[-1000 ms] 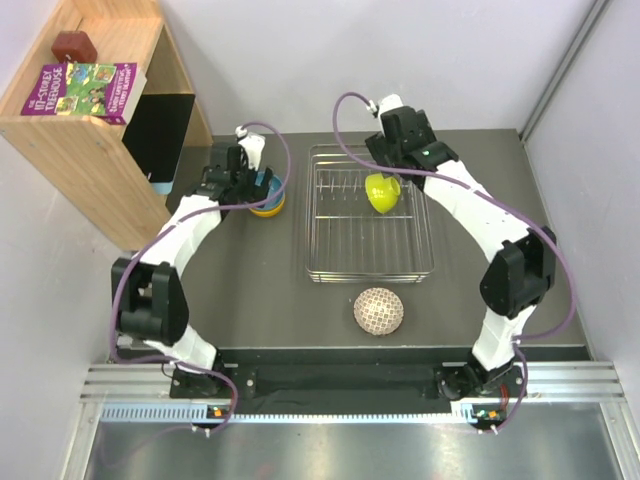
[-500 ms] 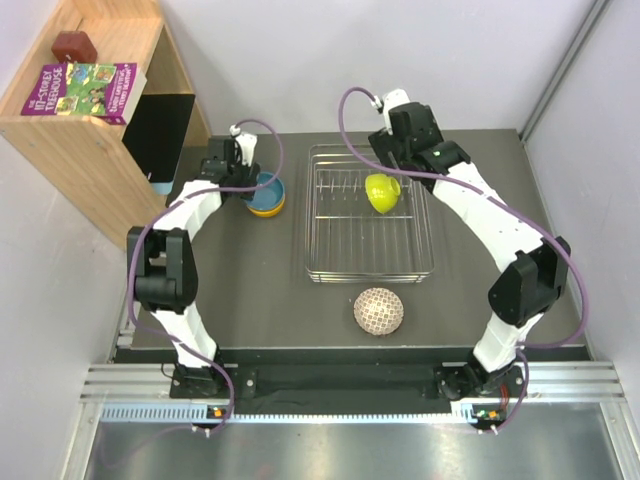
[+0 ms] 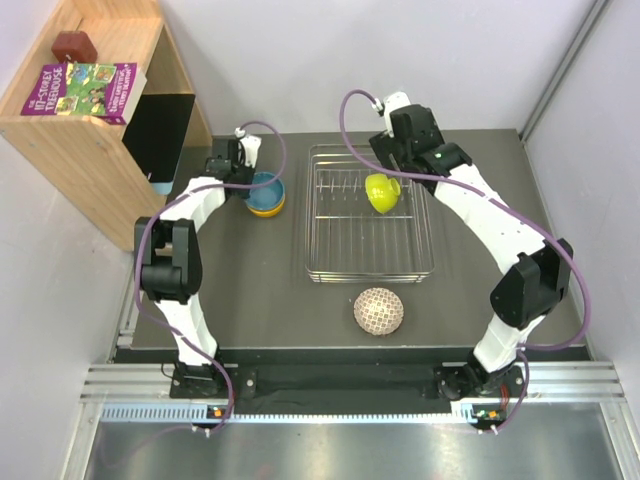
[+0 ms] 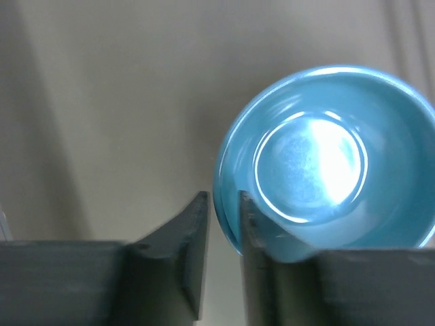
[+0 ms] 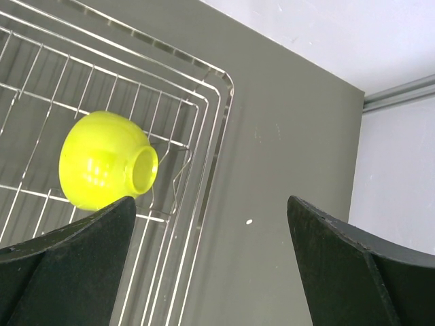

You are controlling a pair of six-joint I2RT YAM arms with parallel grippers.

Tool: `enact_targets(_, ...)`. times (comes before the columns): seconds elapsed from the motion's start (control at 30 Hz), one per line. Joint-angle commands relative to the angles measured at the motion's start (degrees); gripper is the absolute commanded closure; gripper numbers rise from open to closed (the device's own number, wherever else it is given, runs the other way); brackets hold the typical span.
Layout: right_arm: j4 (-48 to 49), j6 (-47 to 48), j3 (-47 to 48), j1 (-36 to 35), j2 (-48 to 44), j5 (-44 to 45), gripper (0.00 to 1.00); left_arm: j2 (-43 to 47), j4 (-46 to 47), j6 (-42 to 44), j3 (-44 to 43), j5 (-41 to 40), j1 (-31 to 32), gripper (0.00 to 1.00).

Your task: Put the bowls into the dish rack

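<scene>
A blue bowl (image 3: 265, 187) (image 4: 319, 163) sits stacked in an orange-yellow bowl (image 3: 266, 209) left of the dish rack (image 3: 370, 272). My left gripper (image 3: 247, 184) (image 4: 224, 204) pinches the blue bowl's left rim, one finger inside and one outside. A yellow-green bowl (image 3: 382, 192) (image 5: 105, 163) leans on its side among the prongs at the back of the dish rack (image 5: 224, 88). My right gripper (image 3: 404, 152) (image 5: 211, 204) hovers open above the rack's back right corner, holding nothing. A white bowl with brown lattice (image 3: 379, 311) lies upside down in front of the rack.
A wooden shelf (image 3: 100, 130) stands at the back left, close to the left arm, with books (image 3: 85, 88) and a dark red object (image 3: 74, 45) on top. Walls close in at the back and right.
The left gripper's jaws have closed from wide open onto the blue bowl's rim, and the left arm's elbow has swung back. The right gripper has pulled slightly away from the yellow-green bowl.
</scene>
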State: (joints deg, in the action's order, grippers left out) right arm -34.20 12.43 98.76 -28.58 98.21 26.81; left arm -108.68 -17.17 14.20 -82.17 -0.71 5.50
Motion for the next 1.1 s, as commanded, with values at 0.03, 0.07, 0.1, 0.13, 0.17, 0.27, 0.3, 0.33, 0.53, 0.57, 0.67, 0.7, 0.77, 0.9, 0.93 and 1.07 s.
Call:
enact_targets(0.03,1.4,-0.5,-0.5,0.5,-3.1,-0.1,0.08,-0.6,0.8,-0.2,-3.2,2.5,-0.1,0.85)
enact_targets(0.07,1.3,-0.5,-0.5,0.5,-3.1,0.0,0.08,-0.6,0.7,-0.3,-3.5,2.5,-0.1,0.87)
enact_targets(0.1,1.5,-0.5,-0.5,0.5,-3.1,0.0,0.08,-0.5,0.6,-0.3,-3.5,2.6,-0.1,0.89)
enact_targets(0.13,1.4,-0.5,-0.5,0.5,-3.1,-0.1,0.08,-0.6,0.6,-0.3,-3.5,2.6,-0.1,0.95)
enact_targets(0.17,1.4,-0.5,-0.5,0.5,-3.2,0.0,0.08,-0.6,0.5,-0.4,-3.7,2.8,-0.1,0.97)
enact_targets(0.27,1.4,-0.6,-0.4,0.5,-3.1,-0.2,0.08,-0.6,0.0,-0.7,-3.7,3.2,-0.1,1.0)
enact_targets(0.3,1.4,-0.6,-0.5,0.5,-3.1,-0.1,0.08,-0.5,-0.1,-0.6,-3.9,3.3,-0.1,1.0)
enact_targets(0.33,1.4,-0.6,-0.4,0.5,-3.1,-0.1,0.08,-0.6,-0.2,-0.7,-4.0,3.3,-0.1,1.0)
enact_targets(0.53,1.1,-0.7,0.3,0.4,-3.1,-0.5,0.08,0.6,-1.2,-1.1,-4.9,4.0,-0.1,1.0)
enact_targets(0.57,1.0,-0.8,0.4,0.5,-3.0,-0.8,0.08,0.9,-1.7,-1.2,-5.1,4.4,-0.1,1.0)
enact_targets(0.67,0.3,-1.3,1.5,0.5,-2.9,-2.2,0.08,2.8,-2.3,-1.8,-5.9,5.5,-0.1,1.0)
enact_targets(0.7,0.0,-1.4,2.0,0.5,-2.9,-2.6,0.08,3.6,-2.8,-2.0,-6.2,5.9,-0.1,1.0)
enact_targets(0.77,-0.4,-2.0,2.5,0.5,-2.8,-3.9,0.08,4.4,-3.4,-2.3,-7.1,6.9,-0.1,1.0)
enact_targets(0.9,-1.0,-2.4,3.6,0.5,-2.5,-5.3,0.07,6.2,-5.5,-3.2,-8.9,8.3,-0.2,1.0)
enact_targets(0.93,-1.2,-2.5,3.9,0.5,-2.4,-6.1,0.07,6.5,-5.8,-3.3,-9.4,8.6,-0.1,1.0)
enact_targets(1.07,-2.4,-3.4,5.7,0.5,-2.5,-10.1,0.07,8.0,-6.7,-3.6,-10.3,9.6,-0.1,1.0)
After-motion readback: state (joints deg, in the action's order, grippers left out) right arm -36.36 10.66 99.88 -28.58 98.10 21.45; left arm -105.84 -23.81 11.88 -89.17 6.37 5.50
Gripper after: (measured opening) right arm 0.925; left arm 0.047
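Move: The left hand's part-open fingers are at the near-left rim of the blue bowl, whose middle lies about 5 cm to the right, 2 cm ahead and 3 cm below. The orange bowl is under it, some 5 cm right, about level fore and aft, and 6 cm down. The dish rack's middle is roughly 32 cm right, 3 cm back and 7 cm lower. From the right hand, the blue bowl is about 31 cm left, 3 cm ahead and 20 cm below. Nearly in place at first, the left hand shuts its fingers to pinch the blue bowl's near-left rim, then rises, slowly and then faster, about 5 cm in all. Still gripping, it drifts some 2.5 cm right towards the dish rack and rolls slightly, its left side dipping. ##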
